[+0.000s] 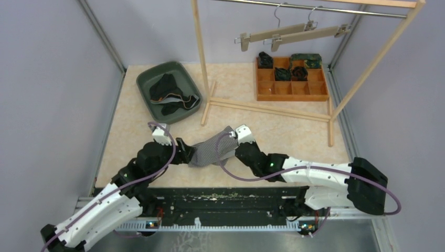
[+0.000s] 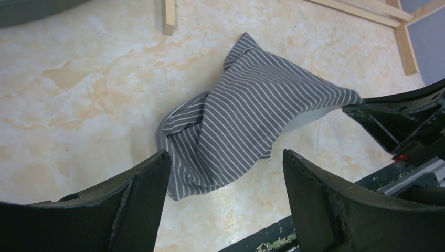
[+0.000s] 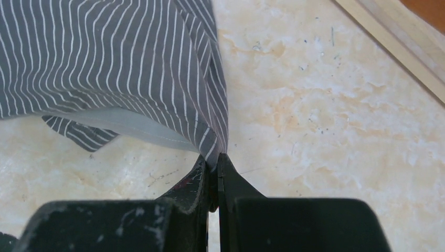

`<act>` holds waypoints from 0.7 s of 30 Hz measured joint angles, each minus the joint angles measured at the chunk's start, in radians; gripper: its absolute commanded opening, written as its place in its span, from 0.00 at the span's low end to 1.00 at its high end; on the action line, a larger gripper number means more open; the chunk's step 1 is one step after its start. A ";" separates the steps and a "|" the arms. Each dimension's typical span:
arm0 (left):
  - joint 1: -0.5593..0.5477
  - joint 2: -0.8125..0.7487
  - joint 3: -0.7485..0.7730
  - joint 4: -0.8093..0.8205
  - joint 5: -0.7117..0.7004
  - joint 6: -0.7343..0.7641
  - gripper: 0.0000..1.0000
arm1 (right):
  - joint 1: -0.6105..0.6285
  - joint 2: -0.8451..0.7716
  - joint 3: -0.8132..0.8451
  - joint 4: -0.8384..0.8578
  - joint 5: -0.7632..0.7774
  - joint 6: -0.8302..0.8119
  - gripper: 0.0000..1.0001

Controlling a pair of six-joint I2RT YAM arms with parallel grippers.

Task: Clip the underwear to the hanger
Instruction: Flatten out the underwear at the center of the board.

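Note:
The underwear [image 1: 209, 151] is grey with thin white stripes and lies crumpled on the table between my two arms. My right gripper [image 3: 215, 160] is shut on one corner of the underwear [image 3: 120, 68], lifting that side. My left gripper [image 2: 225, 157] stands open, its fingers [image 2: 149, 178] apart with nothing between them; the underwear [image 2: 252, 115] lies just beyond its tips. In the top view the left gripper [image 1: 184, 152] sits at the cloth's left end and the right gripper [image 1: 231, 144] at its right end. Two wooden clip hangers [image 1: 294, 32] hang on the rail at the back.
A wooden rack [image 1: 262, 107] stands across the back of the table. A green tray [image 1: 147, 89] with dark garments lies at back left. An orange compartment box [image 1: 291, 84] with folded dark items sits at back right. Grey walls close both sides.

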 measured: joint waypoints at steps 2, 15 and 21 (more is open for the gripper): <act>0.000 -0.005 -0.012 0.000 0.000 -0.005 0.84 | -0.011 -0.015 0.000 -0.015 0.009 0.005 0.00; 0.000 0.138 -0.106 0.082 0.134 -0.047 0.82 | -0.143 -0.020 0.082 -0.125 0.059 0.064 0.00; 0.000 0.138 -0.140 0.141 0.221 -0.053 0.82 | -0.155 -0.012 0.111 -0.123 0.060 0.061 0.00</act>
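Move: The striped underwear is pinched at its right end by the right hand, and its middle lies about 9 cm to that hand's left, 3 cm back and 7 cm below. Ahead of the right hand is the rack's base rail, its middle some 12 cm out and 12 cm to the right. From the open, empty left hand, the underwear's middle is roughly 7 cm right, 1 cm ahead and 14 cm below; the green bin stands about 22 cm ahead and 10 cm left. The underwear's pinched right end is drawn by the right hand about 4 cm to the right, then forward towards the rack's rail and up some 3 cm, the wrist turning clockwise. Meanwhile the left hand, fingers staying wide open, sinks about 7 cm towards the loose left end, easing right and back, tipping down and turning clockwise some 10 degrees; it touches nothing yet. ##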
